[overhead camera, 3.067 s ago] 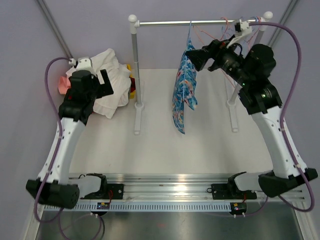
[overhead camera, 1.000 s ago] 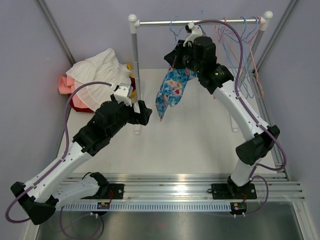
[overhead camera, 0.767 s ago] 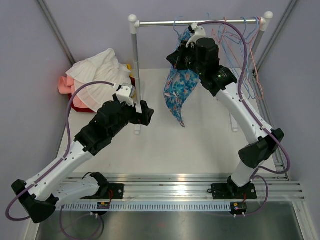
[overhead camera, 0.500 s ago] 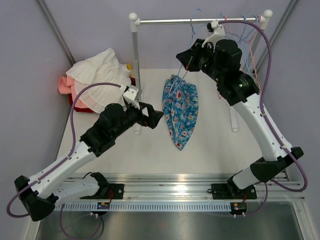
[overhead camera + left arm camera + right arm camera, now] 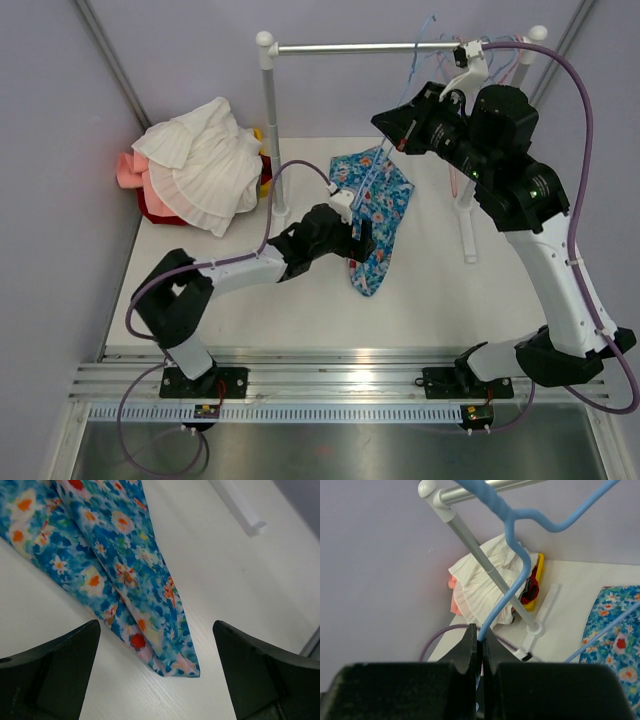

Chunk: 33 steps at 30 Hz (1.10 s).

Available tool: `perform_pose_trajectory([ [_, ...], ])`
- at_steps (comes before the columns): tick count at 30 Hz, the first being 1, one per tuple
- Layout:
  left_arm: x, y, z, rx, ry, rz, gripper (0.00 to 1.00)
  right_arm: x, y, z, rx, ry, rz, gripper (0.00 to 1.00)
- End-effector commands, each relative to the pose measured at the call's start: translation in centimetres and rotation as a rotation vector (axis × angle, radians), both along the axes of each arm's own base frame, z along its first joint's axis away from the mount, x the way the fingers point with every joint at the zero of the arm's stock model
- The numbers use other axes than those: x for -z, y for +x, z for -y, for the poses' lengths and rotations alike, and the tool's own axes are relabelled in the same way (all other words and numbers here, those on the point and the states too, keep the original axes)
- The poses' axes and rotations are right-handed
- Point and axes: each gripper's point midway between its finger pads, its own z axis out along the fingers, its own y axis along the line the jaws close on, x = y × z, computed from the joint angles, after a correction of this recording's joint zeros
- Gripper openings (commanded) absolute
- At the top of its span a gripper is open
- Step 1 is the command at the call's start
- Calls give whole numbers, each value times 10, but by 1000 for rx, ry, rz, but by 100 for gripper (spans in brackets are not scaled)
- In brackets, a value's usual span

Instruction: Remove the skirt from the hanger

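Note:
The skirt is blue with orange and white flowers. It lies slack on the white table, its upper end still up by the light blue wire hanger. My right gripper is shut on that hanger's wire, holding it in front of the rack; the right wrist view shows the jaws pinched on the wire. My left gripper is open and low over the table. In the left wrist view the skirt's lower corner lies between its spread fingers, untouched.
A metal clothes rack stands at the back, with its rod and left post. Several wire hangers hang at the rod's right end. A pile of white, pink and red clothes lies at the back left.
My right gripper has carried the hanger rightward and the skirt has sunk onto the table. My left arm has stretched out low to the skirt's lower end.

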Motion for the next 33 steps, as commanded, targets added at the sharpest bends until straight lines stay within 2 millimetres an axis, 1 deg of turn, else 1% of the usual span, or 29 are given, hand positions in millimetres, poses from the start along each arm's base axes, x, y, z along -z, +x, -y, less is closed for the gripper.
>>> perform_pose_trajectory([
  [1,-39,41,39,-79,-96,93,99,-78,-58,19,-81,79,221,0],
  [2,-5,48,48,-84,-42,51,99,-77,-66,23,-87,72,217,0],
  [3,-16,58,61,-90,-62,61,99,-78,-70,25,-91,71,220,0],
  [4,-1,64,65,-108,-28,41,98,-79,-74,26,-94,70,222,0],
  [5,28,67,71,-122,24,6,98,-79,-80,31,-92,64,224,0],
  [6,23,78,81,-142,22,14,98,-79,-84,33,-92,62,225,0],
  [8,58,89,73,-259,150,-19,95,-82,-91,41,-76,52,241,0],
  [9,70,87,74,-261,160,-35,95,-82,-93,43,-75,50,242,0],
  [10,74,93,66,-317,196,-34,95,-82,-94,44,-71,48,242,0],
  [12,89,93,57,-381,226,-49,96,-84,-100,47,-73,48,246,0],
  [13,98,92,41,-435,285,-51,97,-84,-100,47,-74,48,247,0],
  [15,105,90,29,-481,320,-52,99,-82,-100,47,-78,48,242,0],
  [16,104,90,21,-514,348,-34,99,-81,-100,45,-84,48,242,0],
  [17,109,87,15,-517,372,-31,99,-80,-99,44,-85,48,240,0],
  [19,109,85,7,-534,393,-17,99,-75,-96,41,-94,43,231,0],
  [20,113,84,6,-533,401,-24,99,-75,-95,40,-95,48,232,0],
  [21,115,83,4,-536,408,-29,99,-71,-92,37,-99,45,220,0],
  [22,125,81,1,-533,436,-42,99,-70,-91,37,-99,45,218,0],
  [23,126,82,-1,-542,452,-38,99,-71,-91,36,-99,51,223,0],
  [24,123,83,0,-539,454,-30,99,-69,-89,35,-101,49,219,0],
  [25,122,83,0,-539,457,-32,79,-67,-89,34,-101,48,215,0],
  [26,122,84,0,-541,456,-33,64,-67,-87,34,-101,47,216,0],
  [27,122,85,2,-534,456,-35,47,-67,-88,33,-103,48,214,0],
  [28,127,83,3,-520,471,-56,32,-66,-87,33,-103,45,210,0],
  [29,139,82,0,-526,498,-75,24,-67,-86,33,-101,48,214,0],
  [30,144,81,1,-529,501,-92,18,-66,-86,33,-103,45,212,0],
  [31,144,81,-3,-542,519,-93,15,-65,-86,33,-100,42,210,0],
  [32,143,79,-1,-539,512,-100,12,-65,-87,33,-100,41,211,0],
  [33,144,77,0,-533,506,-111,4,-63,-85,34,-92,39,207,0],
])
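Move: The blue flowered skirt lies off its hanger on the table. From the open left hand its middle is about 8 cm ahead, 2 cm to the right and 14 cm below. The rack's left foot stands roughly 18 cm to that hand's left and 9 cm ahead, and the right foot some 25 cm to its right and 8 cm ahead. From the right hand, still gripping the blue hanger, the skirt is about 8 cm ahead, level sideways and 50 cm below. Down and forward, the left hand swoops about 13 cm down and 8 cm out onto the skirt. It veers right by some 8 cm, then swings back left while sinking, and turns some 30 degrees counter-clockwise with its left side rising. There its fingers shut and pinch a fold. The right hand keeps the blue hanger and draws back some 8 cm and a little right, then holds. ##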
